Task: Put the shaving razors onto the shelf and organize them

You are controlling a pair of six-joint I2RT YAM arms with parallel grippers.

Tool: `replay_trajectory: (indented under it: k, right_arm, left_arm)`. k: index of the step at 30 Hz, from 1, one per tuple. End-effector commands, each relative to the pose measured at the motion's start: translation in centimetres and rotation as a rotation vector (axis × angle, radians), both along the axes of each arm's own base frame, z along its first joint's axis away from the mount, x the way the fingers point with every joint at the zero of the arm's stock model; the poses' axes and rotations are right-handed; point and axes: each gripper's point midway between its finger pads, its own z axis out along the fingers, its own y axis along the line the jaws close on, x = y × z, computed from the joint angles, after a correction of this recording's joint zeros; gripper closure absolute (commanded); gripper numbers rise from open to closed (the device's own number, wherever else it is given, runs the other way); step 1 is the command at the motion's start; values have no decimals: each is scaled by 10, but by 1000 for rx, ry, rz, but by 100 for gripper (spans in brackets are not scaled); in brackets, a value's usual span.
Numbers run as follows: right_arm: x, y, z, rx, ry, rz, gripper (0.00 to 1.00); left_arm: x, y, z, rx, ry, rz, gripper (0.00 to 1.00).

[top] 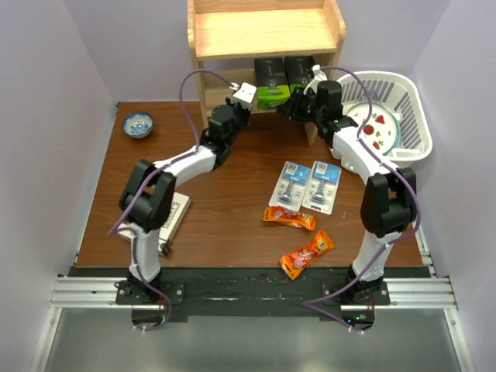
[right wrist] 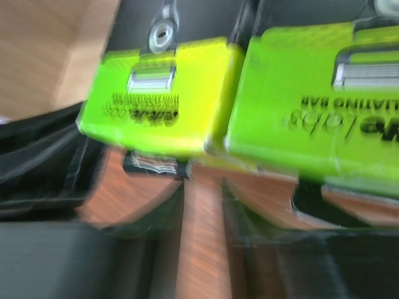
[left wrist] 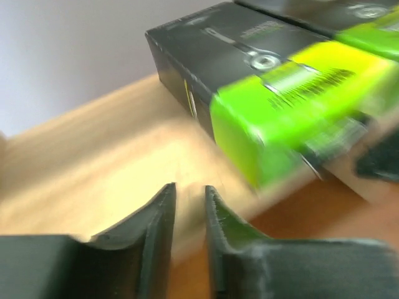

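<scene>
Two black razor boxes with lime-green ends (top: 271, 87) (top: 299, 74) lie side by side on the lower board of the light wood shelf (top: 263, 32). My left gripper (top: 252, 99) hovers just to the left of the left box (left wrist: 262, 81), at the board's front edge. Its fingers (left wrist: 190, 190) stand slightly apart with nothing between them. My right gripper (top: 293, 105) sits before the green ends (right wrist: 162, 93) (right wrist: 318, 106), also open and empty (right wrist: 202, 187). Two clear blister cards with blue headers (top: 291, 184) (top: 323, 186) lie on the brown table.
Two orange snack packets (top: 289, 218) (top: 307, 254) lie near the front centre. A white slatted basket (top: 415, 93) holding a plate (top: 377, 128) stands at the right. A blue bowl (top: 139, 124) sits far left. A pale flat box (top: 177, 217) lies partly under the left arm.
</scene>
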Motion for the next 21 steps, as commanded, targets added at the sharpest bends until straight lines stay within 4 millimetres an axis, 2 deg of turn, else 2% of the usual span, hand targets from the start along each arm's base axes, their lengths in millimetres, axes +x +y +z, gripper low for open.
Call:
replay_trajectory:
  k: [1, 2, 3, 4, 5, 6, 7, 8, 9, 10, 11, 12, 13, 14, 15, 16, 17, 18, 19, 20, 21]
  right_arm:
    - [-38, -12, 39, -58, -106, 54, 51]
    - [-46, -15, 36, -78, -112, 63, 48]
    - [-54, -17, 32, -92, -113, 68, 43]
    - [-70, -22, 19, -123, -106, 83, 41]
    - [-80, -22, 12, -134, -102, 107, 38]
    - [-89, -21, 4, -148, -92, 135, 33]
    - [-106, -16, -10, -163, -79, 220, 31]
    - [-117, -12, -12, -167, -81, 280, 30]
    - [-131, -11, -24, -177, -28, 322, 28]
    - [-140, -8, -30, -181, -16, 366, 25]
    - [-145, -8, -33, -183, 0, 375, 23]
    - [-151, -8, -37, -183, 18, 381, 23]
    - [-156, -7, -42, -182, 29, 389, 22]
    - [-157, -6, -41, -185, 19, 382, 21]
    - [-157, -4, -42, -191, 11, 373, 20]
    - [-161, 4, -42, -198, 6, 390, 17]
    - [-161, 7, -42, -210, 3, 386, 13]
    - [-162, 10, -42, -218, 2, 386, 9]
    - [-164, 16, -39, -217, -7, 393, 8]
    - [-164, 19, -37, -212, -10, 396, 1]
    - [-164, 22, -37, -205, -7, 406, 1]
  left_arm:
    - [-69, 18, 62, 0, -87, -116, 62]
    - [-91, 26, 85, 3, -120, -142, 56]
    - [-111, 15, 72, 45, -84, -255, 54]
    - [-134, 21, 65, 70, -64, -296, 51]
    - [-147, 21, 55, 103, -36, -336, 47]
    - [-161, 23, 28, 138, 68, -379, 45]
    - [-174, 31, 18, 150, 118, -383, 44]
    - [-180, 39, 5, 175, 173, -377, 42]
    - [-181, 53, -9, 196, 234, -344, 42]
    - [-195, 70, -37, 245, 367, -315, 41]
    - [-195, 92, -51, 316, 410, -244, 37]
    - [-209, 115, -82, 409, 512, -202, 34]
    - [-214, 131, -92, 475, 526, -157, 30]
    - [-215, 157, -104, 562, 555, -50, 24]
    - [-228, 176, -124, 609, 645, -28, 22]
    - [-235, 186, -137, 631, 710, -28, 21]
    - [-241, 193, -146, 621, 771, -32, 16]
    - [-248, 208, -154, 608, 846, -5, 11]
    - [-249, 212, -161, 596, 883, -1, 0]
    - [-249, 215, -161, 568, 892, 21, 0]
    - [-244, 219, -160, 553, 874, 45, 0]
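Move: The HARRY'S box lies on the table some 27 cm back from the left hand, 24 cm to its left and 22 cm below; a plain white box sits 9 cm farther left of it and 6 cm nearer the base. The near razor box on the shelf is 5 cm right and 4 cm ahead of the left hand. For the right hand, the left blister pack is about 12 cm back, 3 cm right and 22 cm down, its twin 9 cm farther right, an orange packet 22 cm back. The shelved razor boxes are left behind as both hands back out. The left rises slightly while retreating, then swings left and down towards the HARRY'S box, about 23 cm back in all, tipping its fingers steeply downwards; the right draws back some 16 cm, then sinks too, coming over the left blister pack and turning counter-clockwise. Both grippers open nearly fully. ##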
